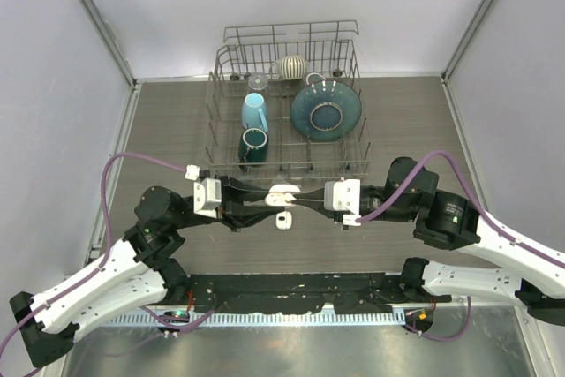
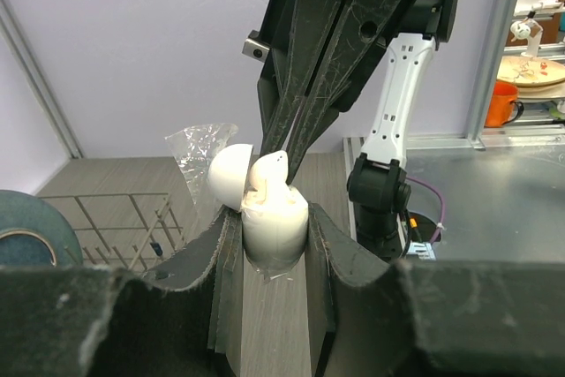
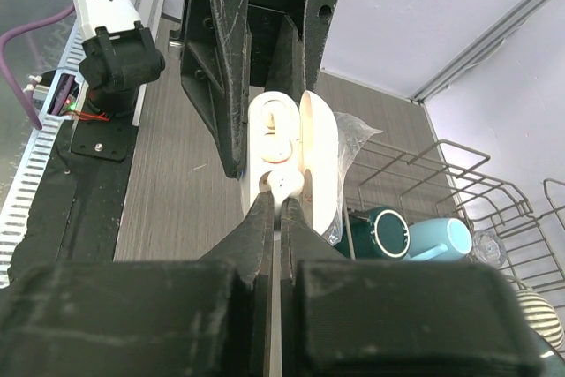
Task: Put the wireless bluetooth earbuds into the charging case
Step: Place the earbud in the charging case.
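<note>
My left gripper (image 2: 274, 218) is shut on the white charging case (image 2: 274, 222), with its open lid (image 2: 228, 174) tipped to the left. In the top view the case (image 1: 283, 192) hangs between both arms above the table. My right gripper (image 3: 281, 199) is shut on one small white earbud (image 3: 284, 184), pressed against the case's open inner face (image 3: 272, 130) beside the lid (image 3: 320, 147). From the left wrist view, the right gripper's fingers (image 2: 305, 86) come down onto the earbud (image 2: 269, 169) at the case's mouth. The other earbud shows in the case's other slot.
A small white object (image 1: 283, 221) lies on the table just below the grippers. A wire dish rack (image 1: 353, 143) stands behind, holding a dark plate (image 1: 325, 110), a light blue cup (image 1: 254, 112) and a teal cup (image 1: 252, 145). A crumpled clear bag (image 2: 199, 147) lies by the case.
</note>
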`<action>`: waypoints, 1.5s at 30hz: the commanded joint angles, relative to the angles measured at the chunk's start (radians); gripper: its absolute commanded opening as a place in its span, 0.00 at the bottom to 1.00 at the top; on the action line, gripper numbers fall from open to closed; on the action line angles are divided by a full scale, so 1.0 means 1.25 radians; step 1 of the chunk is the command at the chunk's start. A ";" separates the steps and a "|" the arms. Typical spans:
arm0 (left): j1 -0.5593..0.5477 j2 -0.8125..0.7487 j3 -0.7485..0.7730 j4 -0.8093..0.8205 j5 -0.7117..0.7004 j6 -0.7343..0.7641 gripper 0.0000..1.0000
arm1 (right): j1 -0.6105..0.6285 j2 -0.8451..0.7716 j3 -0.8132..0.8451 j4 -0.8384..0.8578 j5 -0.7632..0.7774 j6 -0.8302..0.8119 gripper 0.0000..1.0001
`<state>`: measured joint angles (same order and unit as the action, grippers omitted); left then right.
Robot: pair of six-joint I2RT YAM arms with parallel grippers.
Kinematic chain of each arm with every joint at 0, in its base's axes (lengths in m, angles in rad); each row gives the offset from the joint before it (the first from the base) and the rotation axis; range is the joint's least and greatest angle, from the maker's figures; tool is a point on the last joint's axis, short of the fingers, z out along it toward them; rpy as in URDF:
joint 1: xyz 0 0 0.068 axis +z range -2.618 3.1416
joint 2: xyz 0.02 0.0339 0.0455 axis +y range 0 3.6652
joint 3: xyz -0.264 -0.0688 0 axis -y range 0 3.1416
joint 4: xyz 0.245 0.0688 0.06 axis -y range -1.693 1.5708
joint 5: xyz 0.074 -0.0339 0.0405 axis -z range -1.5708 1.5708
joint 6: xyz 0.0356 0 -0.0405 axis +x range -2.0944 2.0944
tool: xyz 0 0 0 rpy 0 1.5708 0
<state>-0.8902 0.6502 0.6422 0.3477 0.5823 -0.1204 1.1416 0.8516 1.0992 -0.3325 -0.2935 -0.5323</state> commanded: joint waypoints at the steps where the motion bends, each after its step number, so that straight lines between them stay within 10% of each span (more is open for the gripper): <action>1: -0.005 -0.023 0.003 0.091 -0.029 0.008 0.00 | 0.002 0.013 0.002 -0.030 -0.009 0.007 0.01; 33: -0.003 -0.037 0.007 0.063 -0.040 0.041 0.00 | 0.002 0.072 0.093 -0.193 -0.101 -0.031 0.01; 45: -0.005 -0.037 0.002 0.047 -0.049 0.047 0.00 | 0.002 0.004 0.052 -0.101 0.013 -0.004 0.37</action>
<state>-0.9005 0.6186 0.6254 0.3180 0.5503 -0.0856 1.1378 0.9024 1.1881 -0.4915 -0.3351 -0.5636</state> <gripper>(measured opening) 0.297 0.333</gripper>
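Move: The earbud is still pinched at the right fingertips, its charging case's middle about 2 cm to the left of that hand and level with it, neither ahead nor back. The case's open lid stands some 2 cm farther forward than the case. A second white case lies on the table roughly 8 cm ahead of the right hand, 2 cm to its left and 35 cm below. The held case sits about 2 cm to the right of the left hand and 1 cm above it. The earbud, already at the case, is eased down about 1 cm and slightly back into the near well as the right wrist tips its left-pointing fingers some 5 degrees downward. Then the right fingers open to about a third and let go, starting to draw off to the right. The left hand keeps its grip, holding the case almost still. ##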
